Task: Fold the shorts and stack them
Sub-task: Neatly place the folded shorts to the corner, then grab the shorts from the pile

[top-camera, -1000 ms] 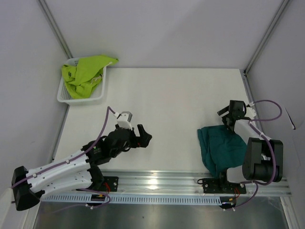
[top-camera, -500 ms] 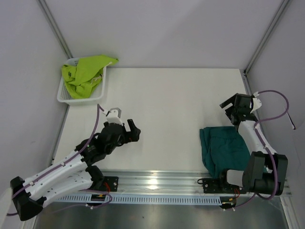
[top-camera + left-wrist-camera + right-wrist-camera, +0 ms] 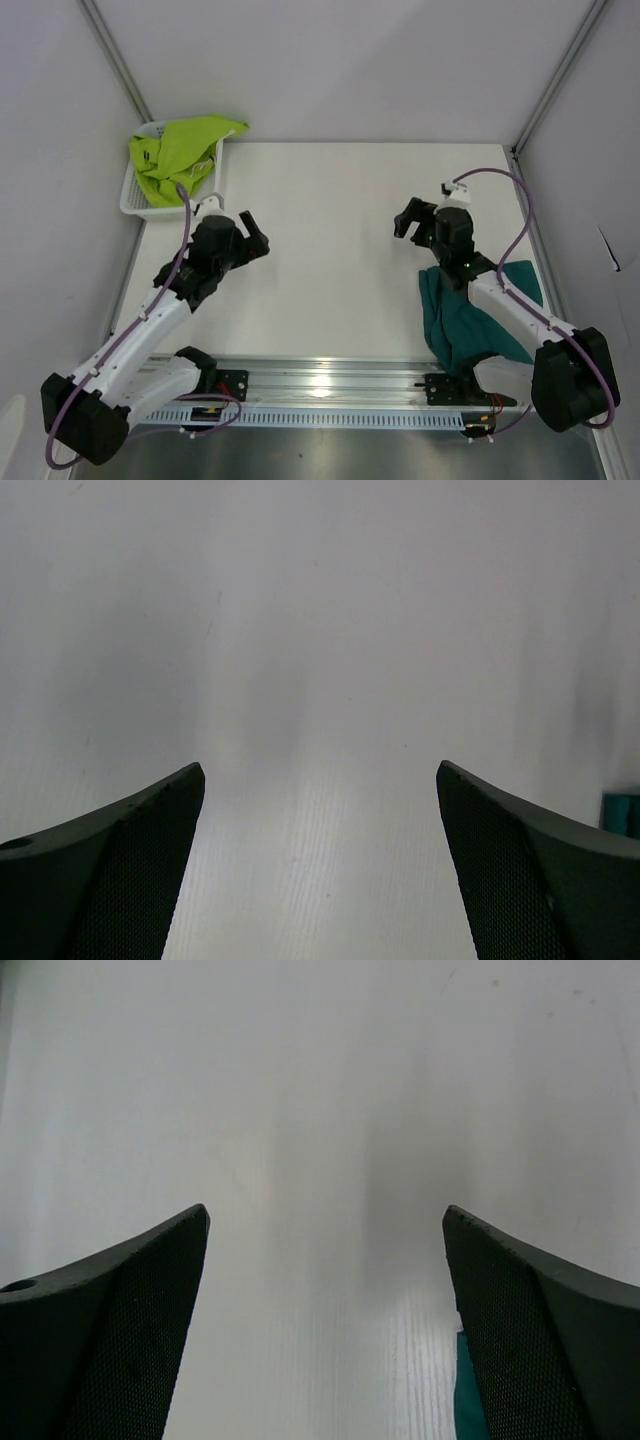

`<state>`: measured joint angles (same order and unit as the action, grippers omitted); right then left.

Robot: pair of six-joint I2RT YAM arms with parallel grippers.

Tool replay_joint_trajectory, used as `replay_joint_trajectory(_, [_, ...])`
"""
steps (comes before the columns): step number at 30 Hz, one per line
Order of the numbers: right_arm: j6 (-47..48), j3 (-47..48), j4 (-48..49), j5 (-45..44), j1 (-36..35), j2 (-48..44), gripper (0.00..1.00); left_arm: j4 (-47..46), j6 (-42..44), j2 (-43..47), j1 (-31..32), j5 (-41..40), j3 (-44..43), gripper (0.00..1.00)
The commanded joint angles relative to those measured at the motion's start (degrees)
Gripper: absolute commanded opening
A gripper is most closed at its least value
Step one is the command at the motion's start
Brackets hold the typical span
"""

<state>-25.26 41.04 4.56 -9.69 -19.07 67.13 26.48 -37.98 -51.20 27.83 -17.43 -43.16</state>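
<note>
The dark teal shorts [image 3: 462, 312] lie in a folded heap at the table's front right, partly under my right arm; a sliver of the teal shorts [image 3: 466, 1392] shows beside one finger in the right wrist view. The lime shorts [image 3: 178, 152] spill out of the white mesh basket [image 3: 131, 200] at the back left. My left gripper [image 3: 257, 233] hovers open over bare table just right of the basket, nothing between its fingers [image 3: 120, 860]. My right gripper [image 3: 409, 224] is open and empty too, above the table just beyond the teal shorts, pointing left.
Grey walls with metal corner posts close in the white table [image 3: 340, 200] on three sides. An aluminium rail [image 3: 330, 385] with both arm bases runs along the near edge. Purple cables loop off each arm.
My left arm has swung from the front middle back and left toward the basket. My right gripper has moved from the right edge leftward over the table. Both stayed open.
</note>
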Motion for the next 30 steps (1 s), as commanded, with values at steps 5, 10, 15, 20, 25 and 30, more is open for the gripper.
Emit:
replay_joint_trajectory(5, [4.78,-9.22,20.83,-4.02,-10.19,3.96,0.99,-1.43,-3.68,-6.18,-12.26,8.97,-10.0,0.99])
replay_joint_trajectory(10, [5.74,-7.02,21.28,-4.99,-15.02,8.98,0.99,-0.21,-10.96,-11.19,-24.39,12.6,-16.25,0.99])
replay_joint_trajectory(15, [5.57,-7.64,22.43,-3.31,-15.21,8.28,0.99,-6.74,-20.8,-16.99,-38.96,24.15,-16.45,0.99])
replay_joint_trajectory(20, [5.22,-8.25,23.04,-2.79,-15.12,7.22,1.0,-15.48,-29.58,-24.2,-46.37,31.76,-17.31,0.99])
replay_joint_trajectory(25, [4.95,-8.34,23.39,-2.17,-15.12,7.31,1.0,-15.85,-34.44,-34.38,-46.82,27.63,-23.89,0.99])
replay_joint_trajectory(30, [4.87,-8.08,23.57,-1.56,-15.21,7.57,1.0,-13.66,-36.56,-43.09,-44.98,22.27,-35.39,0.99])
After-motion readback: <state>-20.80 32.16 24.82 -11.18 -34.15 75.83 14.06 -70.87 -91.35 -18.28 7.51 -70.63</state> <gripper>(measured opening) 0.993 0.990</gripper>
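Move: The lime-green shorts lie heaped in the white basket, about 28 cm ahead of the open left hand, 23 cm to its left and 11 cm below. The basket's middle is about 27 cm ahead of that hand, 26 cm left and 15 cm below. From the empty right hand, the green shorts are about 19 cm farther out and 60 cm left; the folded teal shorts lie some 19 cm back, 15 cm right and 17 cm below. The open left hand swings some 28 cm left-forward towards the green shorts; the right shifts 9 cm left, sinking. ##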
